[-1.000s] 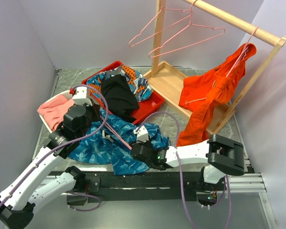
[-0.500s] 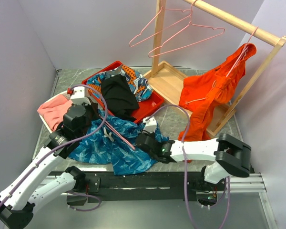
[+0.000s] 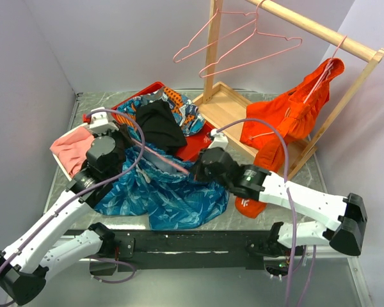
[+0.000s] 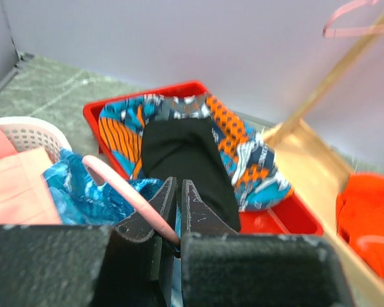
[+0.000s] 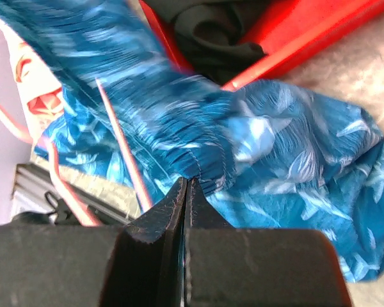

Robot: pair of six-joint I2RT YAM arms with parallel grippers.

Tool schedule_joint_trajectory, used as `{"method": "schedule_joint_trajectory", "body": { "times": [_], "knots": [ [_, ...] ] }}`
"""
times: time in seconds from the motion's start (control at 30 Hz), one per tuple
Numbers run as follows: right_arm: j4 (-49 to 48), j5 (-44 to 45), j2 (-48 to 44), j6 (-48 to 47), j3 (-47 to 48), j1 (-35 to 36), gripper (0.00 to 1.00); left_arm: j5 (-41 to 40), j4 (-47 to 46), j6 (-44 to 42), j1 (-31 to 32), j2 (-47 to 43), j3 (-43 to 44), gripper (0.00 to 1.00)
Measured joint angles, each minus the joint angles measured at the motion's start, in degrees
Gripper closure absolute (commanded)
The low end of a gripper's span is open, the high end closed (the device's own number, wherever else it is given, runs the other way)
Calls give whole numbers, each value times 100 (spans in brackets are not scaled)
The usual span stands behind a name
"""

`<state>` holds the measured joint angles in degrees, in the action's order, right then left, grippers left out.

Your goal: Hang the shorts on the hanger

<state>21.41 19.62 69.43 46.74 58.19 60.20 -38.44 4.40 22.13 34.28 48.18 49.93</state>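
Note:
The teal-blue leaf-print shorts (image 3: 166,195) lie bunched on the table in front of the arms, with their upper edge lifted. My right gripper (image 3: 198,169) is shut on that gathered edge (image 5: 179,128), its jaws (image 5: 185,182) pinched together on the cloth. The pink wire hanger (image 3: 169,163) runs slanting from my left gripper (image 3: 125,148) into the shorts. In the left wrist view the left gripper (image 4: 179,182) is shut on the hanger's wire (image 4: 125,192), and the shorts (image 4: 70,185) show just below it. A hanger arm (image 5: 125,153) crosses the fabric in the right wrist view.
A red tray (image 3: 205,144) behind the shorts holds a black garment (image 3: 159,128) and an orange-and-blue cloth (image 3: 185,115). A pale basket (image 3: 70,147) with pink cloth stands at the left. The wooden rail (image 3: 320,29) carries two pink hangers (image 3: 243,45) and an orange garment (image 3: 288,118).
My right gripper closed on the shorts' edge and moved up, lifting the fabric. The left gripper, still holding the hanger, shifted slightly back.

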Motion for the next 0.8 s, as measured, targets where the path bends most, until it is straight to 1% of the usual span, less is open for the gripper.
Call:
{"method": "schedule_joint_trajectory", "body": {
  "times": [0.13,0.23,0.43,0.5,0.63,0.8],
  "knots": [
    [483,-470,-114,72,118,-271,100,-295,-437,-17,37,118,-2,99],
    [782,-800,-313,144,116,-439,100,-374,-658,-17,48,186,-28,99],
    [1095,-1298,-778,267,153,-964,100,-439,-872,-20,68,177,-192,99],
    [1187,-1506,-741,291,229,-1137,100,-494,-907,-26,70,151,-245,99],
    [1335,-1803,-590,334,426,-1266,100,-590,-979,-39,70,153,-245,99],
    [1665,-2063,-372,378,1019,-1283,100,-654,-1073,-44,122,179,-247,99]
  ]
}}
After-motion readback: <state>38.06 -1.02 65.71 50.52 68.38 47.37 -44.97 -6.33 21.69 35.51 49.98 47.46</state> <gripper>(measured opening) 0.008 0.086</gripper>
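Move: The free end of the hanger held by the left gripper lies about 3 cm left of the right gripper, 2 cm ahead and roughly level. From the right gripper the red basket is some 25 cm ahead, 13 cm left and 18 cm below, and the body of the shorts about 13 cm left, 1 cm back and 16 cm below. From the left gripper the pinched waistband lies about 21 cm right, 10 cm back and 12 cm lower. Keep the right gripper shut on the shorts' waistband and draw it right, away from the hanger's free end, by nearly 5 cm. Then raise it, about 5 cm in all, easing back left by a centimetre while the wrist turns some 15 degrees and the fingers dip a little more. Hold the hanger in the closed left gripper, almost still. ##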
